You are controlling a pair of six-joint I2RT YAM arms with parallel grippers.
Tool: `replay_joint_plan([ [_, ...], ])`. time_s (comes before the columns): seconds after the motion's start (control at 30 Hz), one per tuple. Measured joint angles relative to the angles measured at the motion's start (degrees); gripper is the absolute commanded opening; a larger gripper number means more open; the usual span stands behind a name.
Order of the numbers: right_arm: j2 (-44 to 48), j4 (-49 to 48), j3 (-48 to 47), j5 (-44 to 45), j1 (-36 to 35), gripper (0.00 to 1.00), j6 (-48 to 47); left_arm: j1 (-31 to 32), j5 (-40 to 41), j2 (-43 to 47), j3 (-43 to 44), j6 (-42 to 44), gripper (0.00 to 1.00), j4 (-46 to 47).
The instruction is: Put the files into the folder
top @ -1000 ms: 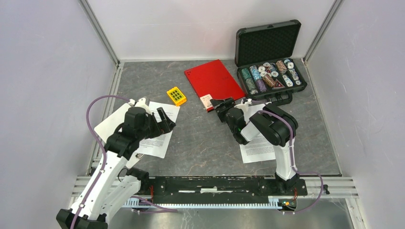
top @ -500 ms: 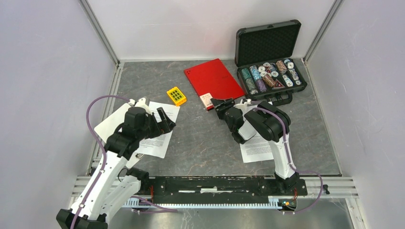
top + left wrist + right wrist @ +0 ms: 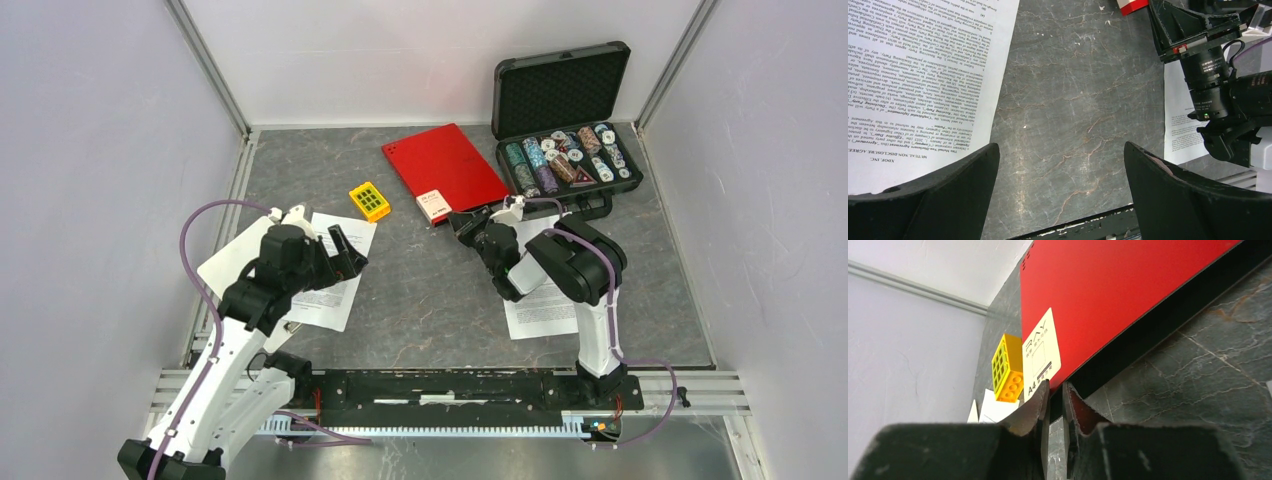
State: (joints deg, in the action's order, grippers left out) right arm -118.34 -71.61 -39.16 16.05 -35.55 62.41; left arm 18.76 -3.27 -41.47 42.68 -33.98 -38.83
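Observation:
The red folder (image 3: pixel 445 165) lies at the back middle of the table, its white label (image 3: pixel 433 205) at the near corner. My right gripper (image 3: pixel 457 222) is shut on that corner: in the right wrist view the jaws (image 3: pixel 1055 387) pinch the red cover (image 3: pixel 1128 285) beside the label, with the black inside showing under the raised edge. One printed file (image 3: pixel 322 290) lies at the left under my open left gripper (image 3: pixel 350 252), which holds nothing (image 3: pixel 1060 155). A second file (image 3: pixel 540 312) lies beneath the right arm.
An open black case of poker chips (image 3: pixel 565 150) stands right of the folder. A yellow block (image 3: pixel 369 201) sits left of it. A white clipboard (image 3: pixel 225 262) lies under the left file. Walls close in both sides.
My right gripper has closed from wide open onto the folder's near corner, and that corner with the label has risen and shifted slightly left. The left arm has not moved.

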Motion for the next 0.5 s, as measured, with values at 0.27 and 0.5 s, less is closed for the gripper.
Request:
replay_joint_plan([
  [0.27,-0.3,-0.7,-0.1,-0.6,0.0,0.53,5.6,0.0,0.8,2.2,0.0,0.0,1.00,0.0],
  [0.5,-6.7,-3.3,-2.4,-0.3,0.1,0.53,16.4,0.0,1.8,3.3,0.0,0.0,1.00,0.0],
])
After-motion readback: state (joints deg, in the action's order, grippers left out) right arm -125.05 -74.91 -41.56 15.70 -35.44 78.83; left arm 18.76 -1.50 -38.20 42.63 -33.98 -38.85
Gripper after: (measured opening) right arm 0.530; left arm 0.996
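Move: The nearly shut right fingertips are at the slightly raised near corner of the red folder, whose middle lies about 14 cm ahead, 3 cm left and 4 cm below. The yellow block is roughly 7 cm ahead and 20 cm left, the chip case about 15 cm ahead and 26 cm right, both a few cm lower. From the left hand, the folder's middle is some 25 cm ahead, 22 cm right and 15 cm down. Right hand at the folder's near corner opens halfway, sinks about 2 cm and rolls left-side-up some 15 degrees. ##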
